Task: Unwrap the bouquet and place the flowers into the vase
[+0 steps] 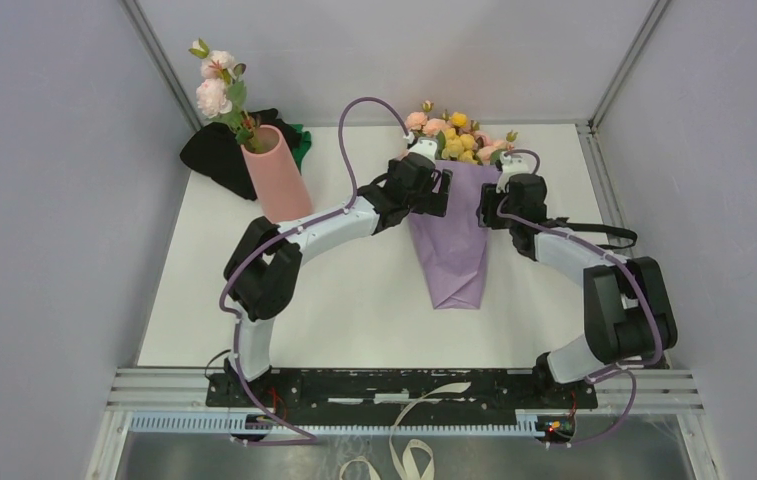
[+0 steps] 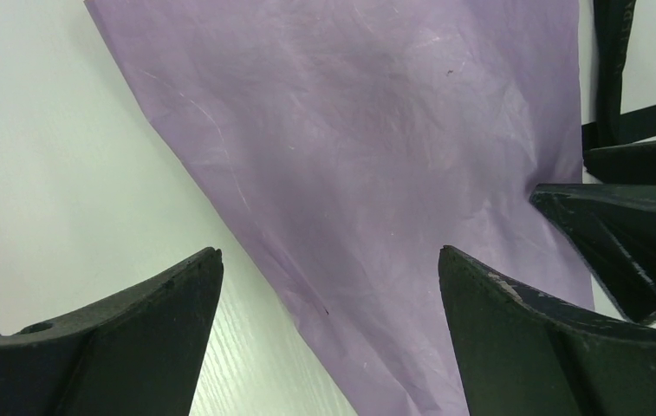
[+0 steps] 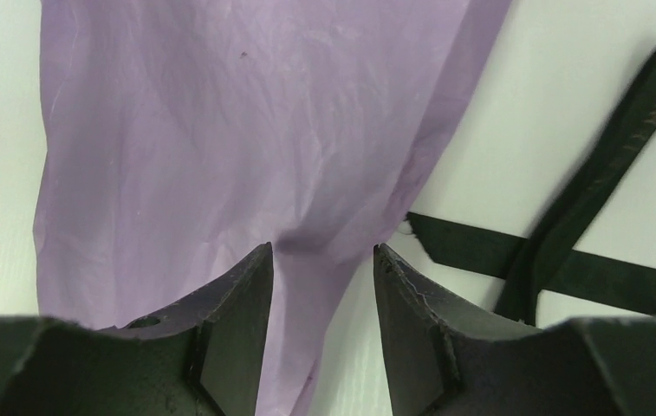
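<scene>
The bouquet [image 1: 451, 240] lies on the table's middle, a lilac paper cone with its point toward me. Its peach and yellow flowers [image 1: 454, 135] stick out at the far end. My left gripper [image 1: 443, 192] hangs open over the cone's left edge; in the left wrist view its wide-set jaws [image 2: 328, 251] span paper [image 2: 376, 147] and bare table. My right gripper [image 1: 487, 206] is at the cone's right edge, its jaws [image 3: 323, 247] open with a narrower gap that straddles the paper's [image 3: 220, 130] border. The salmon-pink vase [image 1: 276, 175] leans at the back left.
A pale pink sprig [image 1: 216, 85] stands in the vase, and a black cloth lump [image 1: 216, 155] lies behind it. Loose black ribbon [image 3: 480, 251] lies on the table right of the cone, also [image 1: 594, 235]. White walls and metal posts enclose the table.
</scene>
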`<action>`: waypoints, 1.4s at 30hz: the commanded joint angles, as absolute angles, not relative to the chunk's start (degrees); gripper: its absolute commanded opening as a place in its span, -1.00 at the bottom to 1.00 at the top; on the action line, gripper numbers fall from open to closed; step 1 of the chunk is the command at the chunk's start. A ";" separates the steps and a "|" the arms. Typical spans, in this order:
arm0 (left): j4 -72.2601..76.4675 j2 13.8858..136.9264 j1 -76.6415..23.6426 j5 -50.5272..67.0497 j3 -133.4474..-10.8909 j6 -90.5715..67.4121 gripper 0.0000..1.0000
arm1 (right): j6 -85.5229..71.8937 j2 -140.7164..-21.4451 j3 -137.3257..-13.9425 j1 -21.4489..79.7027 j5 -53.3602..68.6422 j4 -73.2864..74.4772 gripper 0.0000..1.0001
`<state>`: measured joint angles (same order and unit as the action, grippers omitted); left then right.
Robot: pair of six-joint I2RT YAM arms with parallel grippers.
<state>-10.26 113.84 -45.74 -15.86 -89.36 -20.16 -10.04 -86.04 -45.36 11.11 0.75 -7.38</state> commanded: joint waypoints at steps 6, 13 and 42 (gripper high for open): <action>-10.19 110.50 -46.01 -18.23 -89.77 -17.51 1.00 | -12.17 -88.16 -45.50 11.05 9.31 -12.32 -0.10; -11.36 110.59 -45.97 -19.49 -91.16 -19.32 1.00 | -11.69 -84.42 -44.90 11.28 11.51 -12.35 -0.61; -15.39 85.21 -46.07 -37.64 -81.68 -21.19 1.00 | -12.59 -90.85 -52.56 29.97 21.23 -13.51 -0.93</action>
<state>-16.19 86.67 -45.78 -34.48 -83.02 -19.88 -12.21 -87.74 -49.87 26.74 19.46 -11.66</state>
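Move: The free right-hand edge of the purple wrapper's upper flap lies just under the right hand, about 2 cm to its left and 3 cm below. From that hand the flower heads are some 17 cm ahead and 6 cm left, slightly below, and the loose black ribbon lies around 20 cm to its right, about level, on the table. From the left hand the same edge is roughly 9 cm right, 2 cm back and 7 cm below. The wrapper's upper flap is taken by its right edge: the right hand dips about 2 cm, shuts its half-open fingers on the film, lifts, then draws it some 17 cm left and slightly back across the bouquet, turning about 30 degrees counter-clockwise. The left hand, wide open and empty, clears the way, rising some 17 cm and going left, its fingers tilting up. ##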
